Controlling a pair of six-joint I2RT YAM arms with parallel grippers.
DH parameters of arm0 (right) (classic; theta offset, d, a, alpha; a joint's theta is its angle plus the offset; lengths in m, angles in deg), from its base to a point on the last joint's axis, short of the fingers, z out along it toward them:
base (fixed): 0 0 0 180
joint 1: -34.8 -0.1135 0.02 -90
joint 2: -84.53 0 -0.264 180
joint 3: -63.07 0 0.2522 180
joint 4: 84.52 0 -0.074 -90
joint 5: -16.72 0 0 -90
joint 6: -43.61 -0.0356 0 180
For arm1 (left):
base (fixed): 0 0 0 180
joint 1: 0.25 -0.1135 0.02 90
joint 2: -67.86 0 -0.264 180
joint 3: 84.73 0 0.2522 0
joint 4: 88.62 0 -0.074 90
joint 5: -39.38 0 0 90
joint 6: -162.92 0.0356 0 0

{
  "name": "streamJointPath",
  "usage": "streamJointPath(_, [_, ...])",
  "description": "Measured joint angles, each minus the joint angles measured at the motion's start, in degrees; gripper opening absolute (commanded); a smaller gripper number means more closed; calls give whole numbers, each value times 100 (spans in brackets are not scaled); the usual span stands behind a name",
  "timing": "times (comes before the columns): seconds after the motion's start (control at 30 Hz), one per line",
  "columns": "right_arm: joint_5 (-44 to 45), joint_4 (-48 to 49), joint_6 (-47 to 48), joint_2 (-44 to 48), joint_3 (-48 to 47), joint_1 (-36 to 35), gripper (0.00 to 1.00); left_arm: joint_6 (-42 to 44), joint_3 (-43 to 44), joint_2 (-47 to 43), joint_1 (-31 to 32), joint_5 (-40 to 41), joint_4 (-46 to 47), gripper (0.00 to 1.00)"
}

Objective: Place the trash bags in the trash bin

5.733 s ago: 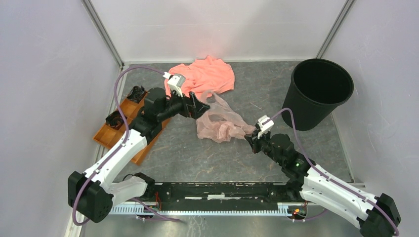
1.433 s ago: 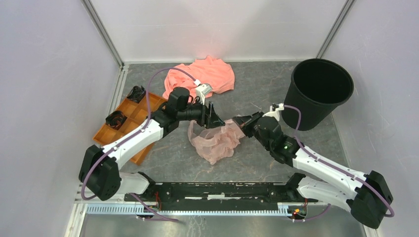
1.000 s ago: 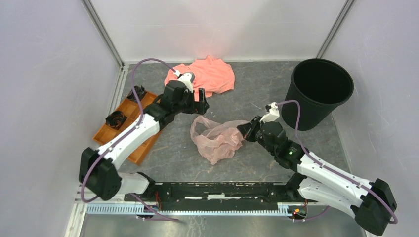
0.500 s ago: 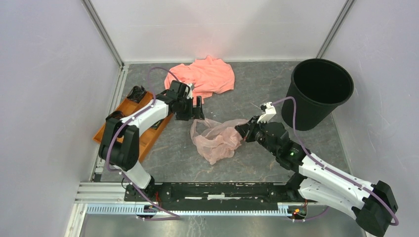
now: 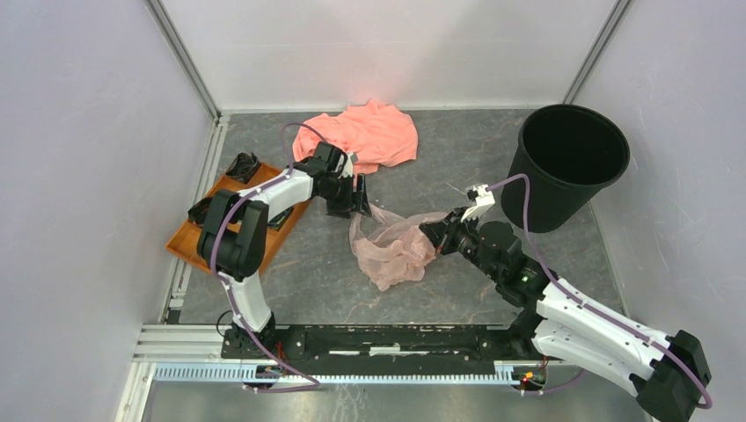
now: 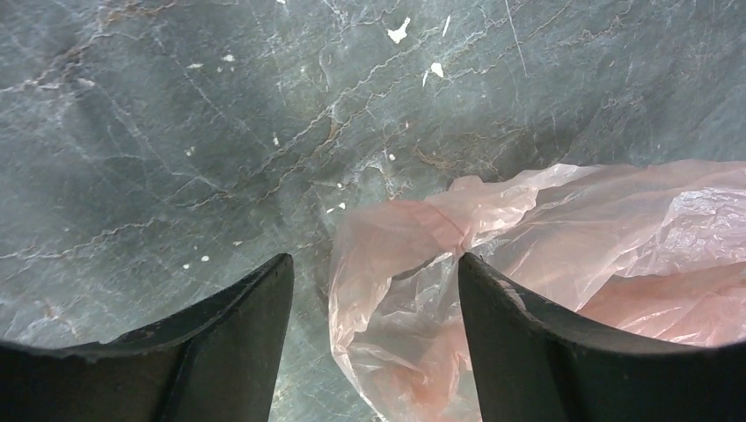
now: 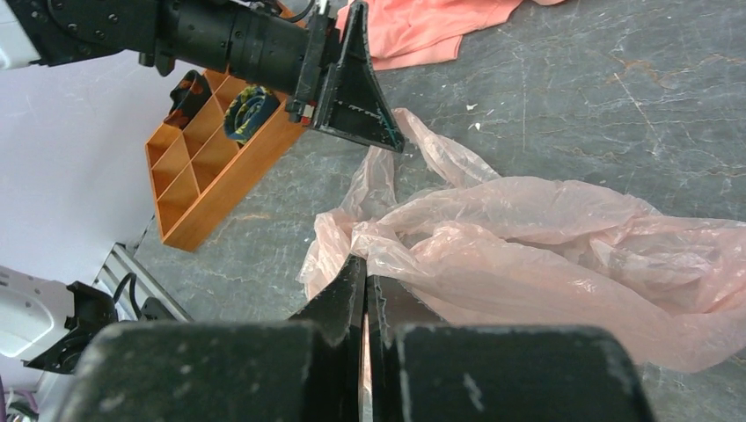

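Note:
The pale pink translucent trash bag (image 5: 391, 248) lies crumpled on the grey table at mid-table. My right gripper (image 5: 431, 234) is shut on the bag's right edge; in the right wrist view (image 7: 365, 264) the film is pinched between its fingers. My left gripper (image 5: 359, 200) is open and points down just above the bag's upper left corner; in the left wrist view (image 6: 374, 268) a fold of the bag (image 6: 528, 255) lies between the spread fingers, untouched. The black round trash bin (image 5: 607, 185) stands upright at the back right, apart from the bag.
A salmon-orange cloth (image 5: 369, 132) lies at the back centre behind the left gripper. An orange compartment tray (image 5: 198, 242) with small black items sits at the left. White walls and metal frame posts close in the table.
My left gripper has swung from the cloth's edge down to the bag's upper left corner, its arm folding in. The right gripper keeps its grip; the bag has shifted slightly.

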Motion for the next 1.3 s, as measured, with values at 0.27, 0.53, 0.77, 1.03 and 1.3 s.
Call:
streamJointPath(0.27, [-223, 210, 35, -83, 101, 0, 1, -7, 15, 144, 2, -365, 223, 44])
streamJointPath(0.53, [-319, 264, 140, -142, 120, 0, 1, 0, -22, 57, 2, -295, 334, 11])
streamJointPath(0.77, [-153, -398, 758, -122, 114, 0, 1, 9, -684, -1517, 2, 157, 774, 2])
streamJointPath(1.03, [192, -1375, 1596, 138, 33, 0, 1, 7, -1679, -3888, 0, 1064, 1840, 2])
streamJointPath(1.3, [260, -1506, 1834, 127, -258, 0, 1, -4, -2232, -4627, 2, 2393, 2251, 2])
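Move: The bag's loose corner lies just under the left gripper, about 2 cm to its right and 2 cm below its fingertips. From there the bag's crumpled body is roughly 8 cm back and 7 cm right, at the same low level, and the pink cloth some 17 cm ahead. From the right gripper, still holding the bag's other side, that corner is about 11 cm ahead, 14 cm left and 16 cm below. Close the open left fingers on the loose corner of the bag, easing a centimetre or so right as they shut. Then lift it about 20 cm, swinging some 8 cm left late in the rise while the fingers tip up from steeply down towards level. Keep the right pinch, lowering about 4 cm overall and shifting 3–4 cm right, its left side rolling down. ##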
